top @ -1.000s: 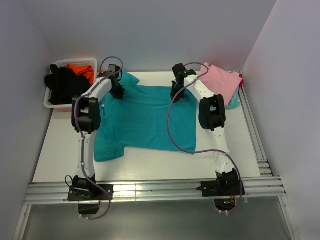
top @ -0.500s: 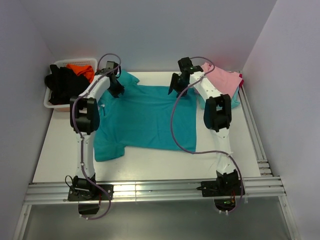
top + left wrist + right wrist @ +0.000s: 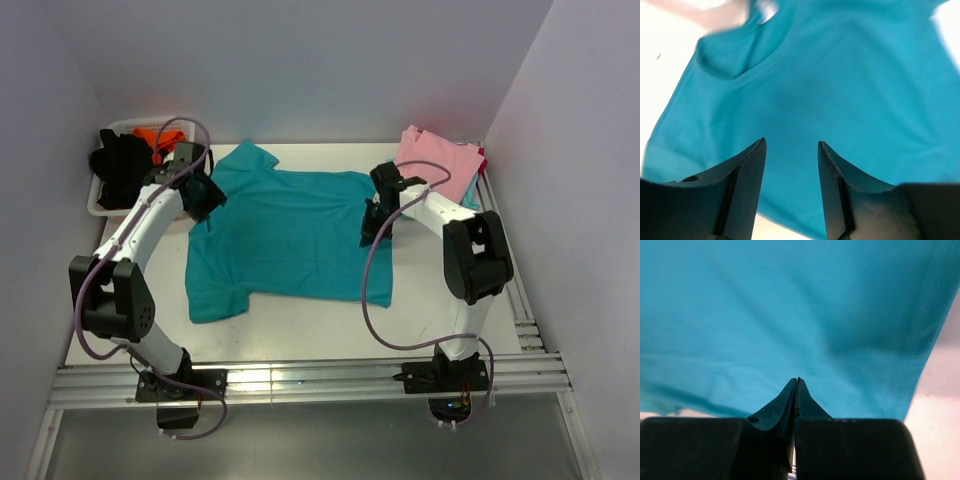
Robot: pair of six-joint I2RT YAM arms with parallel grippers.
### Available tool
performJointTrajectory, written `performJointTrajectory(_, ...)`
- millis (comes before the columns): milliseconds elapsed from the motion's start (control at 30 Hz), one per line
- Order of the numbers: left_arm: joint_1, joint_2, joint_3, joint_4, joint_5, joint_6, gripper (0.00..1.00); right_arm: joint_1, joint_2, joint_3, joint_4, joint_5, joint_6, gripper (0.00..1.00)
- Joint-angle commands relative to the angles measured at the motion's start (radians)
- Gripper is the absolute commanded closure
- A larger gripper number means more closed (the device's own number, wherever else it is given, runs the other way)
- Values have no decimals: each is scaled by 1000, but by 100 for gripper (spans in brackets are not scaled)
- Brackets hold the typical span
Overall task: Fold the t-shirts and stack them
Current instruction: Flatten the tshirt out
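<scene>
The teal t-shirt [image 3: 290, 235] lies spread flat on the white table, one sleeve at the far left and one at the near left. My left gripper [image 3: 203, 196] hovers open and empty over its left part; the left wrist view shows the shirt [image 3: 840, 85] and its neckline under my gripper [image 3: 791, 142]. My right gripper [image 3: 375, 226] is shut on nothing, just above the shirt's right edge; it also shows in the right wrist view [image 3: 797, 380] over the cloth [image 3: 790, 305]. A folded pink shirt [image 3: 440, 160] lies on a pale aqua one [image 3: 468, 198] at the far right.
A white basket [image 3: 100, 205] with black [image 3: 125, 165] and orange [image 3: 150, 135] clothes stands at the far left. A metal rail [image 3: 300, 380] runs along the table's near edge. Grey walls close in both sides and the back.
Both grippers have drawn back from the shirt's far edge toward me. The left arm has swung out left and the right arm right. The shirt lies flat.
</scene>
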Motion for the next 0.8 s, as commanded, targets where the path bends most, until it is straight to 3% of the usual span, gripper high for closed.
performJointTrajectory(0,0,-67,-125,-13,-18,-20,49,3,21,-43,58,6,-15,100)
performJointTrajectory(300,2,-187,-236,-58,-31,-16,52,3,90,-34,26,92,-19,100)
performJointTrajectory(767,4,-238,-311,-82,-44,1,52,-11,157,-40,-3,203,-8,100)
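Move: The spot on the teal t-shirt my shut right fingers go for lies about 6 cm below them, 3 cm to the right and 1 cm back; the near hem corner is 16 cm back and 6 cm right, the pink shirt pile some 24 cm ahead and 16 cm right. My open left hand is bound for the near sleeve, roughly 18 cm back and 16 cm below; the collar is 3 cm ahead, 2 cm left. I bring my closed right fingertips down about 6 cm, shifting some 3 cm right towards the hem as they turn more steeply downward, and begin pressing on the cloth. Meanwhile my left hand draws back about 9 cm towards the near sleeve, sinking, lifting slightly, then sinking again, some 5 cm lower in all; it tips 10 degrees further down and stays half open. ##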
